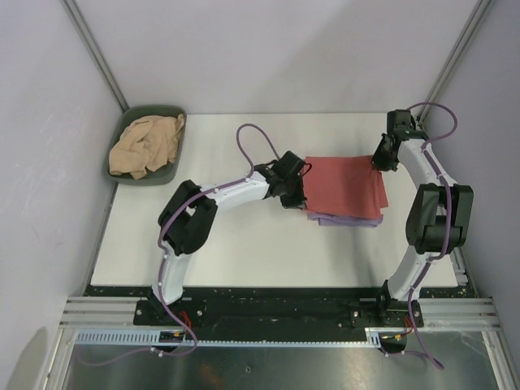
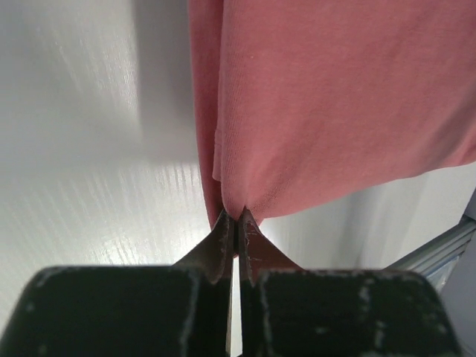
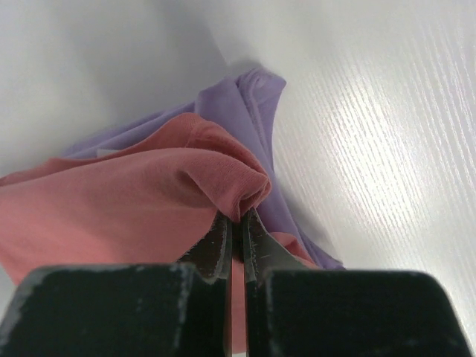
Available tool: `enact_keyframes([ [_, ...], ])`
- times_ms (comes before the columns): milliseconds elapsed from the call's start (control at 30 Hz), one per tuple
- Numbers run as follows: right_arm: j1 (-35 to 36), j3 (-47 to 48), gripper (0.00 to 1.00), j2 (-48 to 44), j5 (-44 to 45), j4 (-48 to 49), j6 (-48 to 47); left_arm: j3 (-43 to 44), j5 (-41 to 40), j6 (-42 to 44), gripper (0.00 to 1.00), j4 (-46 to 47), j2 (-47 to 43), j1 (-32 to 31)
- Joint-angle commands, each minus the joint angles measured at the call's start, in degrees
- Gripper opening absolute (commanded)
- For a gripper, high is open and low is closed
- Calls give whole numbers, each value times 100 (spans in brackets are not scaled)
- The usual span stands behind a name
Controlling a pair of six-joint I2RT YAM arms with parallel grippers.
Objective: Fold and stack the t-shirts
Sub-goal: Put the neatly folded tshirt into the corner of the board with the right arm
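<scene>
A salmon-red t-shirt (image 1: 345, 185) is spread between both grippers over the folded lavender t-shirt (image 1: 345, 219), whose edge peeks out below it. My left gripper (image 1: 294, 195) is shut on the red shirt's left edge (image 2: 297, 111), the cloth pinched at its fingertips (image 2: 236, 217). At the right, my right gripper (image 1: 379, 162) is shut on a bunched fold of the same shirt (image 3: 149, 201); the lavender shirt (image 3: 253, 111) lies just beyond it. The tan-beige t-shirt (image 1: 146, 145) lies crumpled in the bin.
A dark green oval bin (image 1: 175, 166) sits at the table's back left corner. The white table (image 1: 268, 252) runs between grey side walls, with a metal rail at the near edge.
</scene>
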Motion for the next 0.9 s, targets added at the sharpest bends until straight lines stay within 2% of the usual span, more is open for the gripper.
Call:
enact_keyframes([
  [0, -116, 78, 0, 185, 330, 199, -11, -110, 187, -87, 0, 139, 38, -78],
  [233, -127, 395, 2, 483, 460, 9, 12, -173, 266, -102, 0, 196, -35, -121],
  [267, -131, 451, 8, 541, 503, -18, 8, -191, 282, -94, 0, 209, -38, -125],
  [367, -134, 650, 34, 735, 651, -180, 11, -238, 402, -19, 1, 251, 37, -126],
  [400, -134, 745, 41, 781, 705, -288, 25, -277, 456, 27, 5, 263, 64, -127],
  [433, -134, 810, 47, 778, 727, -381, 36, -327, 492, 81, 13, 282, 51, -124],
  [500, -99, 855, 55, 586, 732, -486, 38, -492, 477, 244, 38, 340, -113, -114],
  [600, 154, 828, 62, 175, 754, -585, 25, -724, 366, 591, 62, 386, -567, -62],
  [700, 670, 555, 64, -185, 676, -455, 186, -959, 337, 852, 71, 395, -1060, 118],
  [867, 1284, -85, 64, -152, 283, 40, 708, -1428, 347, 1064, 73, 399, -1781, 554],
])
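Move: The red t-shirt is still pinched by its far right corner in the right hand and its near left corner in the left; its middle lies about 6 cm back and 9 cm left of the right hand, some 3 cm below. The lilac t-shirt it goes onto is centred roughly 8 cm back, 9 cm left and 5 cm below that hand. From the left hand, the lilac one's middle is about 3 cm ahead, 12 cm right and 3 cm below, and the red one's about 5 cm ahead, 12 cm right and 2 cm below. The red t-shirt is let down onto the lilac one: the right hand sinks about 3 cm, easing a little right, opens, then rises and sweeps some 7 cm left over the cloth. The left hand sinks about 1 cm, opens its fingers, draws back and farther down off the near left corner, then heads left and up, away from the pile. ##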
